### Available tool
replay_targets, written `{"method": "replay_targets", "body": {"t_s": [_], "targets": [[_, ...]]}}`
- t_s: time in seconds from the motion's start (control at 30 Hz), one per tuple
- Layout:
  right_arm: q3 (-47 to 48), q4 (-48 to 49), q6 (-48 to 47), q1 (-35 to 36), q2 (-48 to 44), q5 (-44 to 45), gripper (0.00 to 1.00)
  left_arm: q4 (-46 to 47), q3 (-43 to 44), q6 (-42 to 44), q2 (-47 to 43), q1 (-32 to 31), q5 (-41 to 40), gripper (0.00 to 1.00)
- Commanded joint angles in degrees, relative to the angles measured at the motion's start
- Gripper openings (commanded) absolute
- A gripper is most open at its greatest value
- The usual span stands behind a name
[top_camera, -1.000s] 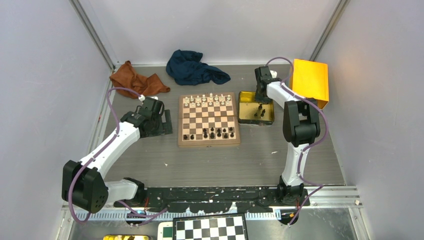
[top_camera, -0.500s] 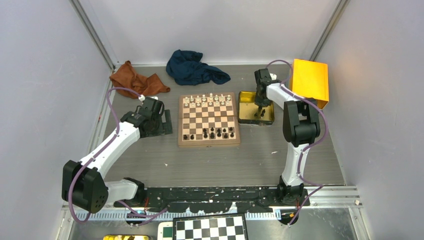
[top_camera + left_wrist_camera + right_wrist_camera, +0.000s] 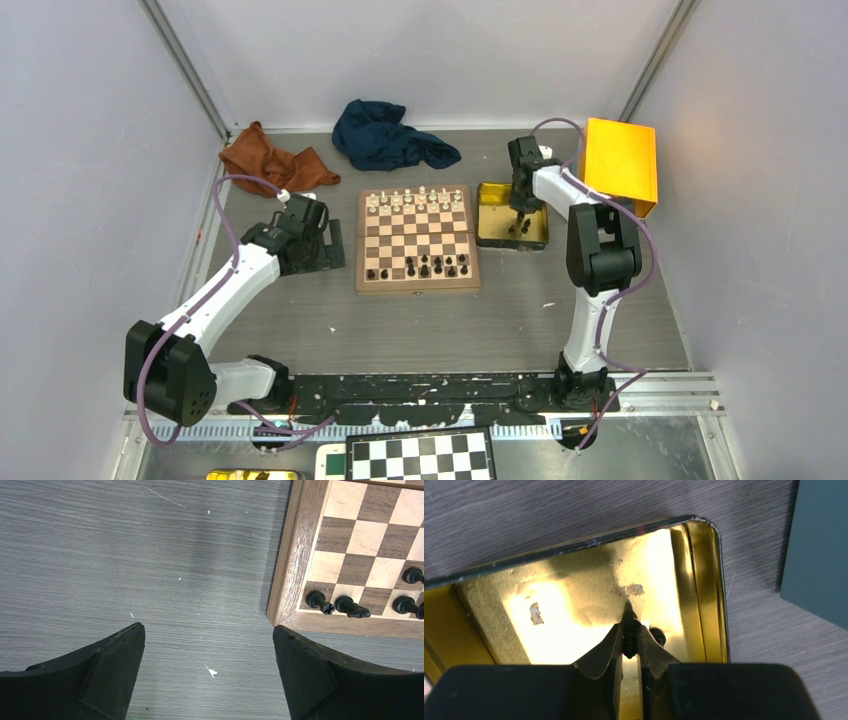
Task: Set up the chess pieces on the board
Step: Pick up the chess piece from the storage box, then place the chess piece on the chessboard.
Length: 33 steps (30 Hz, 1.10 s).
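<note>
The wooden board [image 3: 417, 288] lies mid-table, with several black chess pieces [image 3: 420, 267] in its near rows and cream ones along the far side. My right gripper [image 3: 520, 214] reaches down into the gold tin [image 3: 489, 228]. Its fingertips [image 3: 629, 636] are shut on a small black chess piece [image 3: 629, 630], and another black piece [image 3: 657, 636] sits just right of them on the tin floor. My left gripper [image 3: 208, 632] hangs open over bare table beside the board's near left corner [image 3: 291, 560], where black pieces [image 3: 345, 605] stand. It holds nothing.
An orange box [image 3: 621, 165] stands right of the tin, close to the right arm. A brown cloth [image 3: 275, 160] and a dark blue cloth [image 3: 385, 135] lie at the back. A black-and-white checkered board [image 3: 420, 455] sits below the arm bases.
The right wrist has shifted slightly over the tin. The left arm and the pieces on the board have not moved.
</note>
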Motion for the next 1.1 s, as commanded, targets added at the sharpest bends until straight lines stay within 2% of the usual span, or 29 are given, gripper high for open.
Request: {"method": "replay_targets", "body": {"t_s": [0.0, 0.53, 0.9, 1.07], "targets": [[3.3, -2.1, -2.2, 2.9, -6.1, 2.6, 0.02, 1.3, 2.6, 1.0, -1.4, 0.4, -0.5, 1.0], [9.4, -11.1, -3.2, 25.0, -13.0, 7.1, 0.02, 0.6, 2.2, 0.7, -6.1, 0.4, -0.2, 1.0], [13.5, -14.5, -1.6, 39.0, -11.2, 7.7, 0.02, -0.1, 1.6, -0.5, -9.7, 0.4, 0.2, 1.0], [14.5, -14.8, -0.7, 42.9, -9.4, 7.2, 0.02, -0.6, 1.1, -0.7, -11.2, 0.4, 0.2, 1.0]]}}
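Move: The right hand already pinches a black chess piece in the storage box. The board's empty near-left squares lie about 32 cm left and 12 cm back of it, 2 cm lower; the black pieces already set up centre some 20 cm left, 13 cm back. The remaining box pieces are 3 cm back, level sideways. From the left hand those squares are about 14 cm right, 6 cm ahead, 9 cm below. Right hand carries its pinched piece about 26 cm left, back and up over the board; left hand rises. ##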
